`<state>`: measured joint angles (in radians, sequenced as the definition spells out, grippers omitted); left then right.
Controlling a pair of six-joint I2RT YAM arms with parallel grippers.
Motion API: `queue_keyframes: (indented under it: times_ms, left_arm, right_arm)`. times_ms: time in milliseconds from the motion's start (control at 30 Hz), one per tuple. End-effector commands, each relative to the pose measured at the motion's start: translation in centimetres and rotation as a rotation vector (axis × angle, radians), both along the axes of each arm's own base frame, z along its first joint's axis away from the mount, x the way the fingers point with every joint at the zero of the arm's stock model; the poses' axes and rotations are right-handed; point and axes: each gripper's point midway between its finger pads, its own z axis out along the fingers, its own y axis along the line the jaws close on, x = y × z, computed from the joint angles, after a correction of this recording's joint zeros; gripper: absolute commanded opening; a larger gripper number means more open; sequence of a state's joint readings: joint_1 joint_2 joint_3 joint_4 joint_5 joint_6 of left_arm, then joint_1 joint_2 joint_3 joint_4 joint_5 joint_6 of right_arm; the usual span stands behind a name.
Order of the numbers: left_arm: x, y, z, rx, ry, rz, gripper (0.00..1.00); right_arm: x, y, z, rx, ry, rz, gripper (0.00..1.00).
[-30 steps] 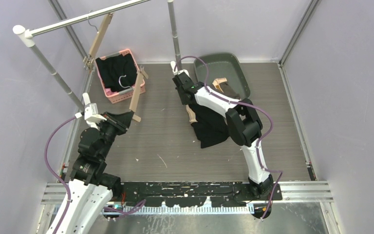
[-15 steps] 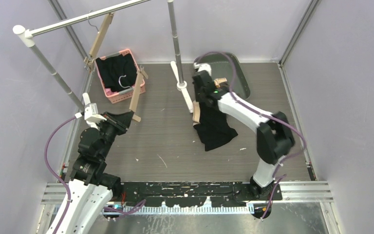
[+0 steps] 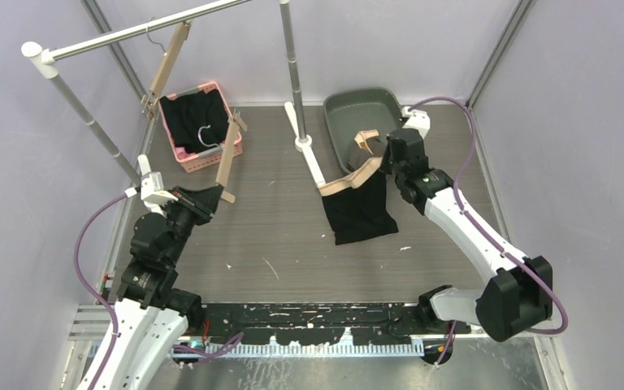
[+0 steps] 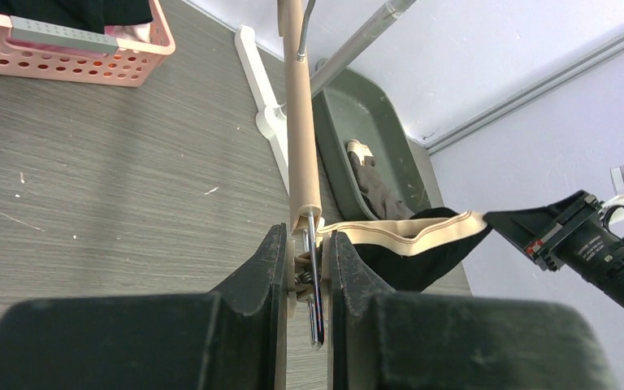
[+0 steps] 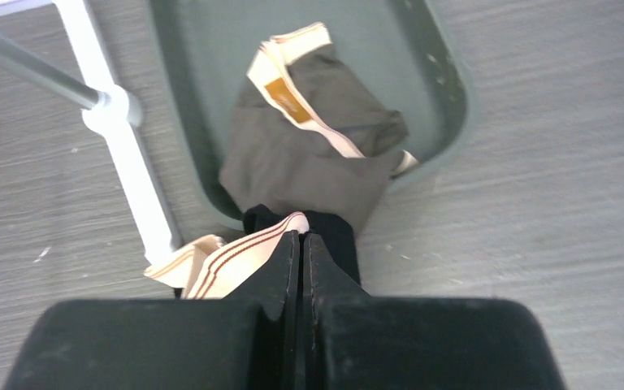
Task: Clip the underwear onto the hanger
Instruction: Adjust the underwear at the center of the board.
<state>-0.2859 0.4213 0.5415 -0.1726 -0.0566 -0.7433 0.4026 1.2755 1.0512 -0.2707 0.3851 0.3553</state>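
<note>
My left gripper (image 3: 214, 197) is shut on the lower clip of a wooden hanger (image 3: 227, 156), which stands tilted above the floor at the left. In the left wrist view the clip sits pinched between the fingers (image 4: 270, 260), and the hanger's bar (image 4: 301, 122) runs up and away. The black underwear (image 3: 361, 213) with a beige waistband lies mid-floor. My right gripper (image 3: 384, 166) is shut on the waistband's right end (image 5: 236, 248), lifting it near the tray. The two grippers are far apart.
A green tray (image 3: 390, 103) at the back holds brown underwear (image 5: 317, 154). The rack's pole (image 3: 291, 65) and white foot (image 5: 134, 175) stand just left of it. A pink basket (image 3: 177, 151) with dark garments sits at the back left. Another hanger (image 3: 167, 60) hangs on the rail.
The right arm swung from the rack's pole to the right, toward the tray, and its gripper stayed shut on the waistband, stretching it out. The left arm and hanger stayed still.
</note>
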Motion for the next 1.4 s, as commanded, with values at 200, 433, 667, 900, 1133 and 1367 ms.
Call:
queue_keyframes:
  times_ms: [200, 433, 667, 900, 1133, 1367]
  left_arm:
    - [0.2, 0.0, 2.5, -0.019, -0.094, 0.002, 0.00]
    - [0.2, -0.1, 2.4, -0.020, -0.094, 0.001, 0.00]
    - [0.4, -0.1, 2.3, -0.020, -0.089, 0.000, 0.00]
    - [0.4, -0.1, 2.3, -0.023, -0.089, -0.001, 0.00]
    - [0.2, 0.0, 2.4, -0.022, -0.088, 0.002, 0.00]
    - [0.0, -0.1, 2.5, -0.023, -0.092, -0.007, 0.00]
  right_arm:
    - [-2.4, -7.0, -1.5, 0.015, 0.015, -0.202, 0.04]
    - [-2.7, -9.9, -1.6, 0.000, 0.016, -0.303, 0.28]
    - [-1.1, -6.2, 3.1, 0.040, -0.126, -0.105, 0.46]
    - [-0.1, 4.4, 3.3, -0.008, -0.092, 0.216, 0.48]
    - [0.5, 12.1, -2.0, -0.079, 0.029, 0.348, 0.49]
    - [1.4, 14.0, -5.9, -0.121, 0.117, 0.367, 0.49]
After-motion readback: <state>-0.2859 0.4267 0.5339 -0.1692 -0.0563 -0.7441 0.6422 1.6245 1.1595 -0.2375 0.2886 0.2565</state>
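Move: My right hand still pinches the raised right end of the underwear's tan waistband; the waistband's left end lies about 15 cm to its left, 1 cm ahead and some 16 cm below. The underwear's black cloth centres about 4 cm back, 4 cm left and 15 cm below, the green bin 17 cm ahead, 2 cm left and 14 cm below, the rack foot 13 cm ahead, 17 cm left and 16 cm below. From my left hand, that left end is 11 cm ahead, 21 cm right and 21 cm below. I draw the pinched waistband end about 9 cm to the right, slightly down and back, and open my right fingers halfway to let go. Then I swing that hand back left over the underwear some 22 cm, rising a little before sinking about 10 cm towards the waistband's left end, turning counter-clockwise and tipping the fingers down. My left hand keeps holding the hanger still. ##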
